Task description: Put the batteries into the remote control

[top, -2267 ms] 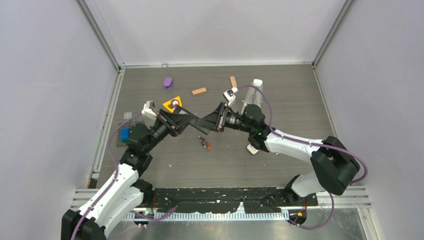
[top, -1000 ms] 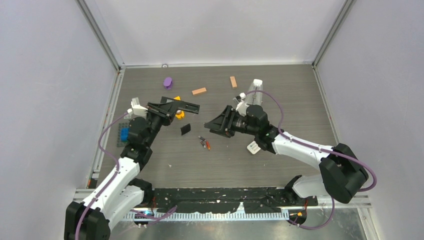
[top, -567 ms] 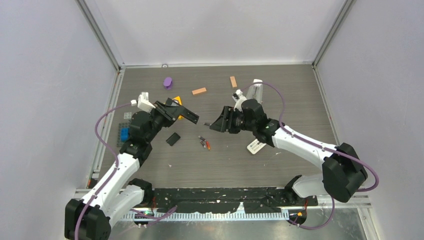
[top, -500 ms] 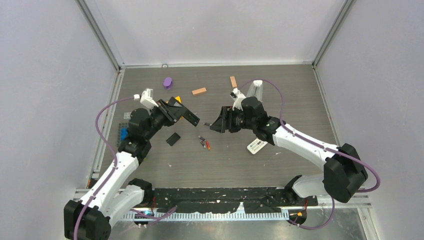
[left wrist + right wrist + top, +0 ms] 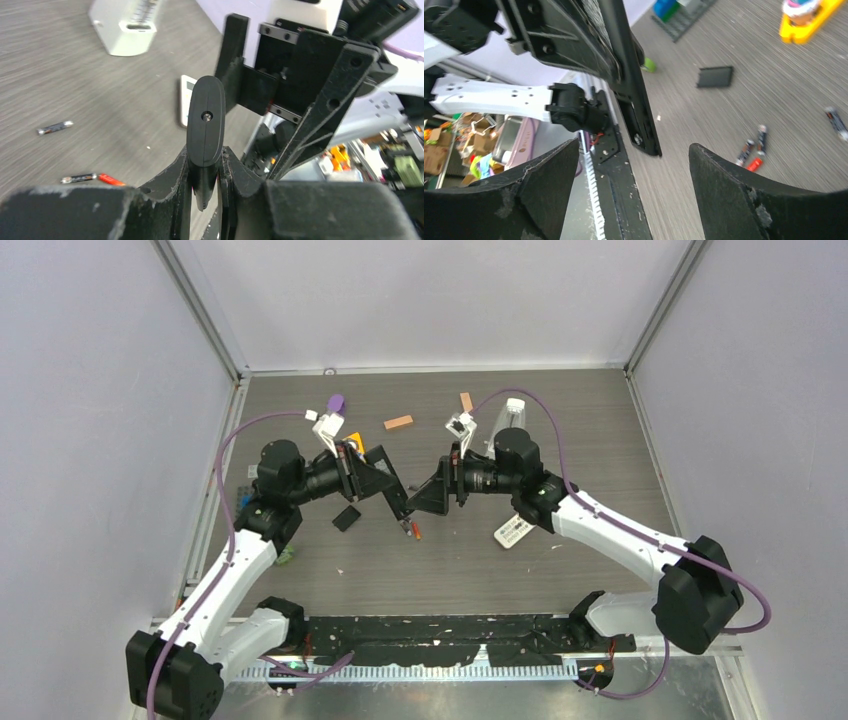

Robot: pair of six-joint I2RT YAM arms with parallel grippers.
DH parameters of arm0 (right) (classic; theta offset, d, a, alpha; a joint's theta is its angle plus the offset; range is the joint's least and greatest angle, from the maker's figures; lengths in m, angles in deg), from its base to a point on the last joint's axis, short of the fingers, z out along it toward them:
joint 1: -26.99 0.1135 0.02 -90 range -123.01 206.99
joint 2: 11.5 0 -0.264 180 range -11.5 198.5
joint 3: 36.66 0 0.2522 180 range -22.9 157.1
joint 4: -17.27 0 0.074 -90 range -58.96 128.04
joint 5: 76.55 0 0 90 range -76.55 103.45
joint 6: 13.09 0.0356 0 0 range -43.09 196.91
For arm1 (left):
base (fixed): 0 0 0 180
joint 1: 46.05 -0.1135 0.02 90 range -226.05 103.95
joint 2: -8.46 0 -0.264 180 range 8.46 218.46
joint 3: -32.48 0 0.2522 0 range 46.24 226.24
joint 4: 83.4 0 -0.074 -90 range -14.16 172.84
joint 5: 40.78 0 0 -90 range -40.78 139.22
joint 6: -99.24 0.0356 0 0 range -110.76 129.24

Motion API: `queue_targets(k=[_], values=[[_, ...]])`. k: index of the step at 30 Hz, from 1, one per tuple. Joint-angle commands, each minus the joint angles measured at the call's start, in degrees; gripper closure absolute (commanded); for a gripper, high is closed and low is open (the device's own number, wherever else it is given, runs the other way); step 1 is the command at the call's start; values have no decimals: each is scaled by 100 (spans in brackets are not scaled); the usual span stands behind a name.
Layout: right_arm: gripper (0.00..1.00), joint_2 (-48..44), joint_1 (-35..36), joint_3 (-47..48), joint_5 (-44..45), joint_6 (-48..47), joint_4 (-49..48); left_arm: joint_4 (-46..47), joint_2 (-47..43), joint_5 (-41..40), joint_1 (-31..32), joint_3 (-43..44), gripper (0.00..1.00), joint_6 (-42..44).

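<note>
My left gripper [image 5: 385, 485] is shut on a black remote control [image 5: 205, 120], held edge-on above mid-table with its free end pointing toward the right gripper. The right gripper [image 5: 432, 498] stands wide open right in front of that end, its jaws apart on either side of the remote control [image 5: 640, 117] without touching it. Four batteries lie on the table below. Three are dark [image 5: 760, 136] [image 5: 835, 120] and one is red-orange [image 5: 754, 164]. They show as a small cluster of batteries [image 5: 408, 528] from above. A flat black battery cover [image 5: 346, 518] lies to their left.
A white remote [image 5: 513, 532] lies right of the batteries, and a white device [image 5: 508, 422] stands behind the right arm. Two orange-brown blocks [image 5: 398, 422] [image 5: 466, 401] and a purple piece [image 5: 336, 402] sit at the back. A yellow toy [image 5: 806, 17] is behind the left gripper.
The left gripper turned with the remote control. The right gripper opened wider and closed in on the remote's end. The black cover came to rest further left.
</note>
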Motion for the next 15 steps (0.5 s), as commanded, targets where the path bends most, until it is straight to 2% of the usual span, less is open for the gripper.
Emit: queue_targets(k=[1,6,8,10,11,12,13,15], values=[[14,152,137,260,-724,56,-752,402,36,1219,0,281,100,-122],[14,345,294,394,-953,-41,-642,830,71,1415,0,227,100,-511],[18,431,368,409,-1014,33,-646,1126,54,1450,0,145,100,-742],[32,557,419,444,-1081,242,-698,1424,46,1430,0,64,100,-967],[45,648,433,437,-1109,368,-753,1553,42,1399,0,22,100,-1073],[51,674,439,395,-1113,661,-1041,1639,31,1382,0,-11,100,-1156],[62,689,453,276,-1091,833,-1219,1701,22,1348,0,-38,97,-1218],[75,665,465,85,-992,1253,-1715,1830,-46,1183,0,-158,92,-1346]])
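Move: The near end of the remote control, whose far part the left hand already grips, lies about 3 cm left, 3 cm back and 2 cm below the open right hand; from the left hand it is some 6 cm back, 3 cm right and 4 cm lower. On the table about 20 cm below the right hand, the battery pile lies roughly 7 cm ahead and 2 cm left, the battery cover 8 cm ahead and 16 cm left. The right hand moves about 5 cm back-left, closing around the remote's near end as the left lifts it backward. ##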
